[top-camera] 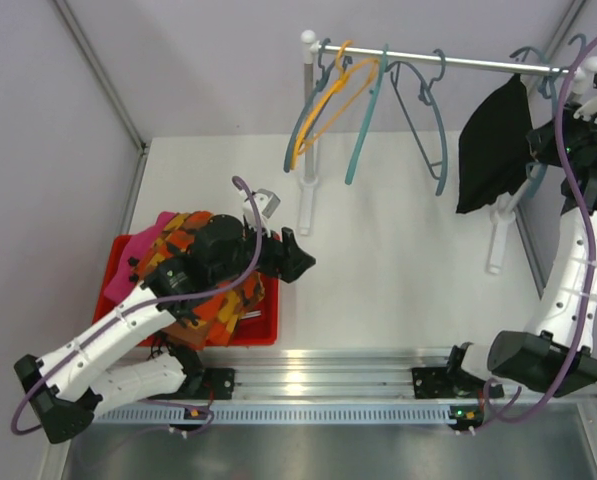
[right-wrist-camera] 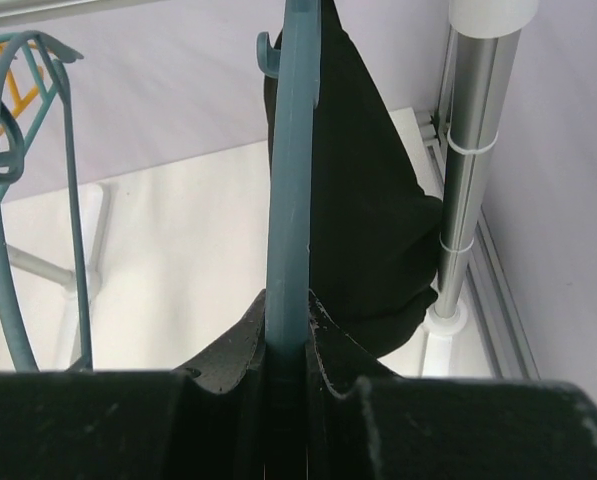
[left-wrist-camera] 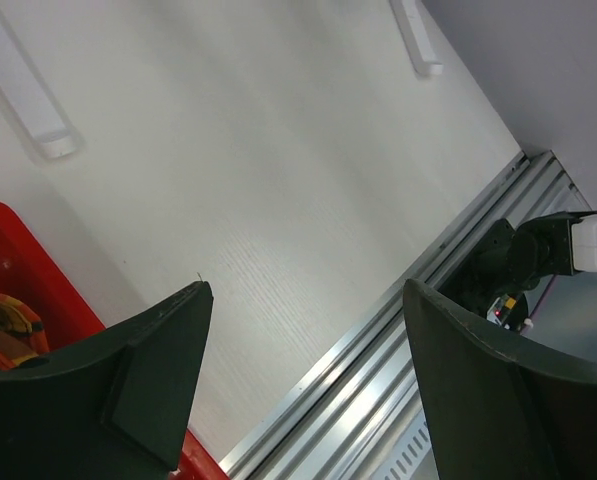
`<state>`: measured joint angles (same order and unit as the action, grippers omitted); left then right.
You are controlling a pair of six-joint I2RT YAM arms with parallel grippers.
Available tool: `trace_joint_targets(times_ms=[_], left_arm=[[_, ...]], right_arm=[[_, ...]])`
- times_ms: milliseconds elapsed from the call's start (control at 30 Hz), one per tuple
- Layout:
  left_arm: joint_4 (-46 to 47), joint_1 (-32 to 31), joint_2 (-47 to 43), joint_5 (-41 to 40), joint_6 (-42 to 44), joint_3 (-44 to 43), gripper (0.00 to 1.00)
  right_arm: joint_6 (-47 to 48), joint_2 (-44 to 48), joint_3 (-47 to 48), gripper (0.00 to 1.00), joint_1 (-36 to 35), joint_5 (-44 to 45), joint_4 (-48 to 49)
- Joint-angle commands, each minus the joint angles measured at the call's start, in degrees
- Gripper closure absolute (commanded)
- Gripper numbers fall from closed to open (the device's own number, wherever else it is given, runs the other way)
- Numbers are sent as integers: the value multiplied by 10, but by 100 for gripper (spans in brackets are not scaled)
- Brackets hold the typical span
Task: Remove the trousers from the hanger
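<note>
Black trousers (top-camera: pixel 493 145) hang on a teal hanger (right-wrist-camera: pixel 286 200) at the right end of the rail (top-camera: pixel 458 62). My right gripper (right-wrist-camera: pixel 286 310) is shut on that hanger's lower arm, and the black cloth (right-wrist-camera: pixel 368 200) droops just to the left of it. Over the right edge of the red bin (top-camera: pixel 118 250) my left gripper (left-wrist-camera: pixel 308 300) stands open and holds nothing. In the bin lie a pink garment (top-camera: pixel 153 232) and an orange camouflage one (top-camera: pixel 228 300); my left arm hides whatever else is in there.
Empty hangers, one orange (top-camera: pixel 323 110), one teal (top-camera: pixel 368 120) and one blue-grey (top-camera: pixel 423 120), hang on the rail's left half. The rack's right post (right-wrist-camera: pixel 473 150) stands close beside my right gripper. An aluminium rail (left-wrist-camera: pixel 418 330) runs along the table's near edge.
</note>
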<state>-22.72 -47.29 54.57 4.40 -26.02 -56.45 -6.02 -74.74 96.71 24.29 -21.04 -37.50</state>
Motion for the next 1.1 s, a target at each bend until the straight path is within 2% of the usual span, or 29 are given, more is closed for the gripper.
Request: trace_joint_targets(times_ms=[0,233,600,867,1067], left_arm=[[17,4,-17,18,-5,-31,18],[-7,3,-10,40,-3,-57,18],[0,3,-44,39,-39,-38,18],[-2,2,-45,35,-47,-31,18],[-6,3,-51,32,-47,-27,18]], right_arm=[[4,73,37,100,3,-7,83],[12,131,-8,100,3,-12,75],[12,156,-36,100,3,20,71],[19,177,-115,100,3,3,81],[24,207,-134,100,2,-15,74]])
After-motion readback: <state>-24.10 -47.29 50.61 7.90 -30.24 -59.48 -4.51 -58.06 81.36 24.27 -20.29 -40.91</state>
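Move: The right hand already pinches the near end of the blue-grey hanger that carries the black trousers; they hang straight ahead of it, about 12 cm out and some 8 cm lower. The rack's right post stands level with them, roughly 8 cm to the hand's right. An empty hanger is about 20 cm left of the hand, 6 cm ahead and 2 cm higher. From the left hand, the trousers lie about 28 cm ahead, 44 cm right and some 6 cm above. Keeping its pinch on the trousers' hanger, the right hand tugs back towards the base by about 7 cm, drifting left a little, then nearly stops going back and sinks some 4 cm, its attitude almost unchanged. The hanger still seems hooked on the rail. Meanwhile the open, empty left hand rises about 4 cm. ##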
